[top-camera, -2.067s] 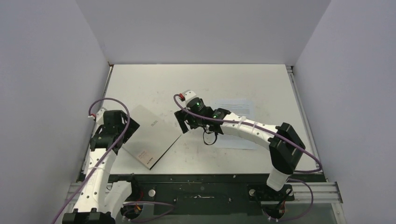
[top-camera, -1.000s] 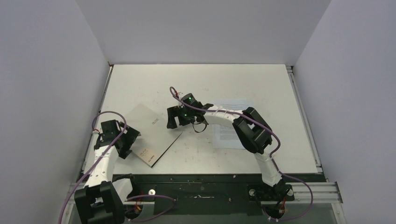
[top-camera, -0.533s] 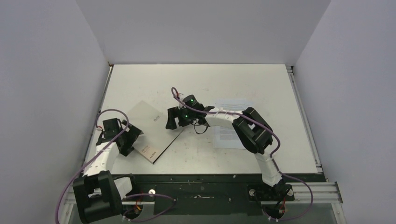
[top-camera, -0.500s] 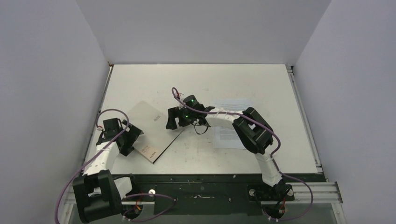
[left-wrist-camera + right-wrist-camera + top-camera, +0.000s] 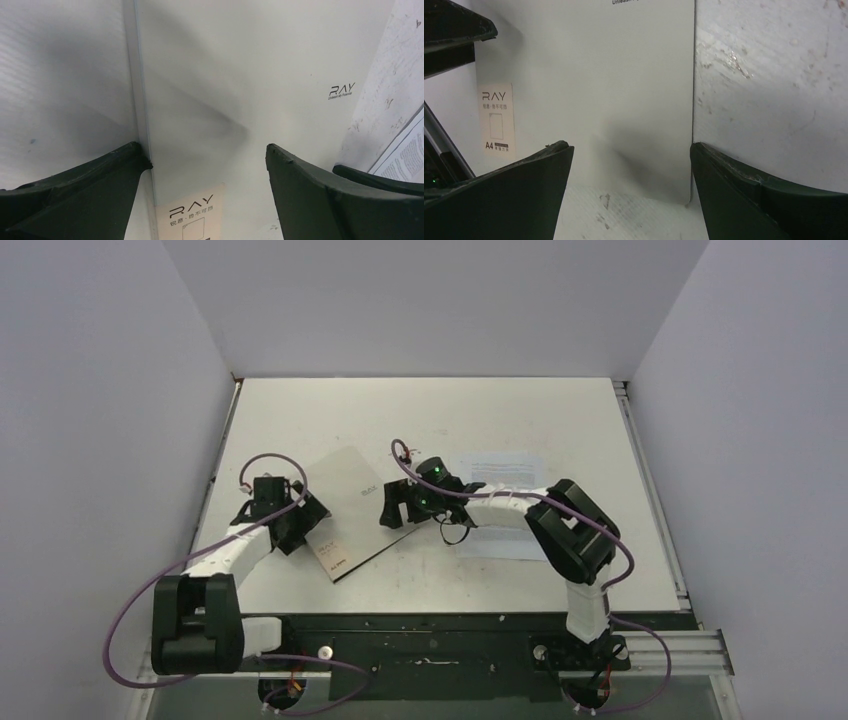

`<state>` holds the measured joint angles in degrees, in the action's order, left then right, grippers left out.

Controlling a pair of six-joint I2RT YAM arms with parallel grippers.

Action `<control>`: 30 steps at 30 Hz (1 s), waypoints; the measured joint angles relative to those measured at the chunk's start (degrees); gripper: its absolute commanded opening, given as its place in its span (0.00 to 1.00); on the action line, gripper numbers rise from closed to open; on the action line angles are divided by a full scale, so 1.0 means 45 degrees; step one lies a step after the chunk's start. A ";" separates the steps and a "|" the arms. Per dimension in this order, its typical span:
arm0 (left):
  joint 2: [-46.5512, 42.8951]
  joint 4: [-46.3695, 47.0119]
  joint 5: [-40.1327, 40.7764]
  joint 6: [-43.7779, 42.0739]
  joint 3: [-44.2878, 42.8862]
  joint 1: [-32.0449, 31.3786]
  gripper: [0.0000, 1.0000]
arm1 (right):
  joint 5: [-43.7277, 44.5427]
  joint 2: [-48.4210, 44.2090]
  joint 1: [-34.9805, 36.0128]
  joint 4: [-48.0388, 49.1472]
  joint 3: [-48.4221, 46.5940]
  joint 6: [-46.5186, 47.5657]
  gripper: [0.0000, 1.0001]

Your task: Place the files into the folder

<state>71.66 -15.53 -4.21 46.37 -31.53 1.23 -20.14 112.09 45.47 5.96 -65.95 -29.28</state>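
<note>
The folder lies closed and tilted on the table, silver-grey cover up, left of centre. My left gripper is open at its left edge; in the left wrist view the jaws straddle the spine edge of the folder. My right gripper is open at its right edge; in the right wrist view the jaws span the folder's corner. The files, white printed sheets, lie flat to the right, partly under my right arm. A corner of them shows in the left wrist view.
The folder carries a pale A4 label near its front end. Grey walls stand close on the left, back and right. The black base rail runs along the near edge.
My left gripper has swung right onto the folder's left edge. The folder has slid and turned to the right. My right gripper has shifted right and nearer with it.
</note>
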 measured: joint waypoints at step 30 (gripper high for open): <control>0.2443 0.0724 -0.0155 -0.0214 -0.2127 -0.4799 0.89 | 0.3147 -0.5479 0.0277 -0.1200 0.5348 -0.1370 0.90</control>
<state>82.65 -12.27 -4.91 45.41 -41.10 -20.36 -5.98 87.44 46.72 0.56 -41.89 -35.44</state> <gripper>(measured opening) 0.873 0.898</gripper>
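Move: The folder lies flat under both open grippers, roughly 2 cm below them. Its middle is about 8 cm right and 5 cm ahead of the left hand, and some 16 cm left and 4 cm ahead of the right hand. The printed label sits about 6 cm back and 4 cm right of the left hand. The papers' middle is 45 cm right and 6 cm ahead of the left hand, about 21 cm right and 5 cm ahead of the right hand. With one left fingertip still against the spine and the right fingers still on its near right corner, both open hands slide the folder right towards the papers. The left goes about 12 cm right, bowing forward and then back near the end; the right goes some 10 cm right and 6 cm back. Both wrists turn clockwise, the left more; the right hand rises slightly last. ##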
